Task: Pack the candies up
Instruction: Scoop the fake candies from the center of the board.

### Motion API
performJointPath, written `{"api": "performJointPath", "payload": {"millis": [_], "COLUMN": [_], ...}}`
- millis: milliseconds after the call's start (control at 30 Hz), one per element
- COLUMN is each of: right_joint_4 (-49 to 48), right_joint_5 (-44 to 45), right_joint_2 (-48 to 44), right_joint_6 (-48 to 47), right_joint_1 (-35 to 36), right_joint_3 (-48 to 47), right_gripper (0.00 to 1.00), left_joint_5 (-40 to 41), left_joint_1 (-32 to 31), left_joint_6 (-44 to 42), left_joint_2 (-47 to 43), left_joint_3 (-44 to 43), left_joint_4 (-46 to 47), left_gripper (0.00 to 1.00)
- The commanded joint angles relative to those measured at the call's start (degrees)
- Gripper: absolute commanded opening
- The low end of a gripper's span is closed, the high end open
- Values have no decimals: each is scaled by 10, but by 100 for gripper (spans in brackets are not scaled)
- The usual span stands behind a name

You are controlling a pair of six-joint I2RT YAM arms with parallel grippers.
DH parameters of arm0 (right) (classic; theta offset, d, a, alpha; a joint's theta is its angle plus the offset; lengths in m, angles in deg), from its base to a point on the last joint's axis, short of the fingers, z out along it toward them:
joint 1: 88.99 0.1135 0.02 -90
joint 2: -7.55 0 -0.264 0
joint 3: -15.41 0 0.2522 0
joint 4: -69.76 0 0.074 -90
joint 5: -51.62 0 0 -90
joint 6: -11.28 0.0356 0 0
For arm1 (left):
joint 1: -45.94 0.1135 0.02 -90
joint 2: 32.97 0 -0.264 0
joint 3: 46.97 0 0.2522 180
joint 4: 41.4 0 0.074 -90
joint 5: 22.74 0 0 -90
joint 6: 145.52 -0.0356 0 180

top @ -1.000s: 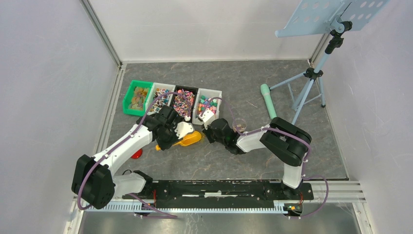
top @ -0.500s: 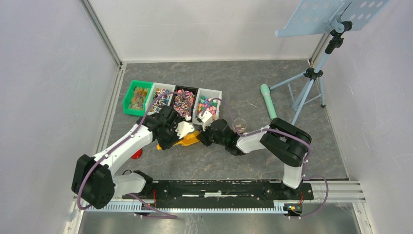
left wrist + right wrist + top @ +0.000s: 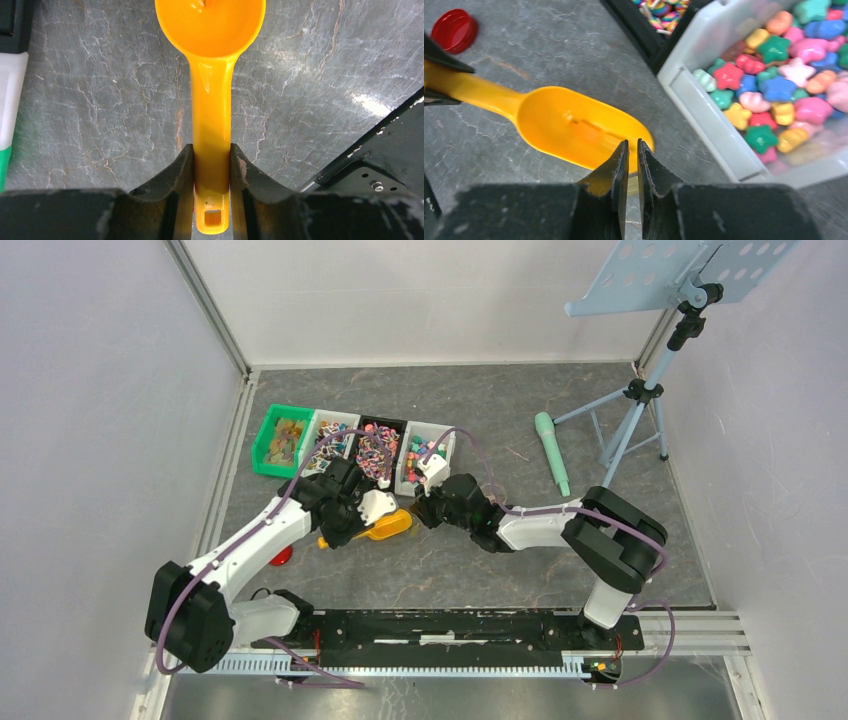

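Note:
The candies are small star and shell shapes in many colours, filling a white bin; more sit in the row of bins. An orange scoop lies low over the table just in front of them. My left gripper is shut on the scoop's handle. The scoop's bowl shows no candies. My right gripper has its jaws almost together, with nothing seen between them, tips at the bowl's front rim. From above, the right gripper meets the scoop's right end.
A red round lid lies left of the scoop, also the red lid in the right wrist view. A black bin adjoins the white one. A teal microphone and a stand's tripod occupy the back right.
The right arm has raised its gripper a little, still close to the scoop's front rim. The left gripper and scoop have stayed put.

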Motion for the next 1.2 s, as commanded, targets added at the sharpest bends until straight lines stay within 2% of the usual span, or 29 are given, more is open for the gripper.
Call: {"api": "performJointPath", "payload": {"millis": [0,133,433,833,1167], "right_joint_4": [67,89,110,116,70], "right_joint_5": [71,93,126,125,47], "right_joint_2": [-20,-19,-13,30,40], "right_joint_6": [14,42,83,117,167], "right_joint_1": [0,9,28,35,50], "right_joint_3": [-3,6,11,-12,-21], "right_gripper": [17,16,16,16,17], "left_joint_5": [11,-4,23,22,-7], "left_joint_1": [-1,-2,-23,-31,-34], "left_joint_6": [-24,-24,-29,-27,-13], "left_joint_2": [-42,-38,-1,-13,-13], "left_joint_3": [-8,-8,-24,-14,-32], "left_joint_4": [-21,-27,-61,-56,-64], "left_gripper": [2,2,2,2,2]}}
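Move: The pale yellow candy still outside the scoop lies on the board about 3 cm back from the right fingertips, about level sideways and some 6 cm below them. The scoop's bowl is roughly 5 cm left of that candy. The white tray of star candies is about 11 cm ahead of the right hand and 2 cm to its right. From the left hand, which holds the handle, the candy lies about 15 cm right, 2 cm ahead and 6 cm below. The loose yellow candy by the scoop's tip is what the right hand comes down to: nearly shut, the hand sinks about 5 cm, swinging right and back, then edges left towards the bowl, tipping down and turning clockwise, until a fingertip seems to meet the candy. The left hand keeps its grip on the scoop, bobs up a centimetre and down again, and draws the scoop back about 2 cm. ##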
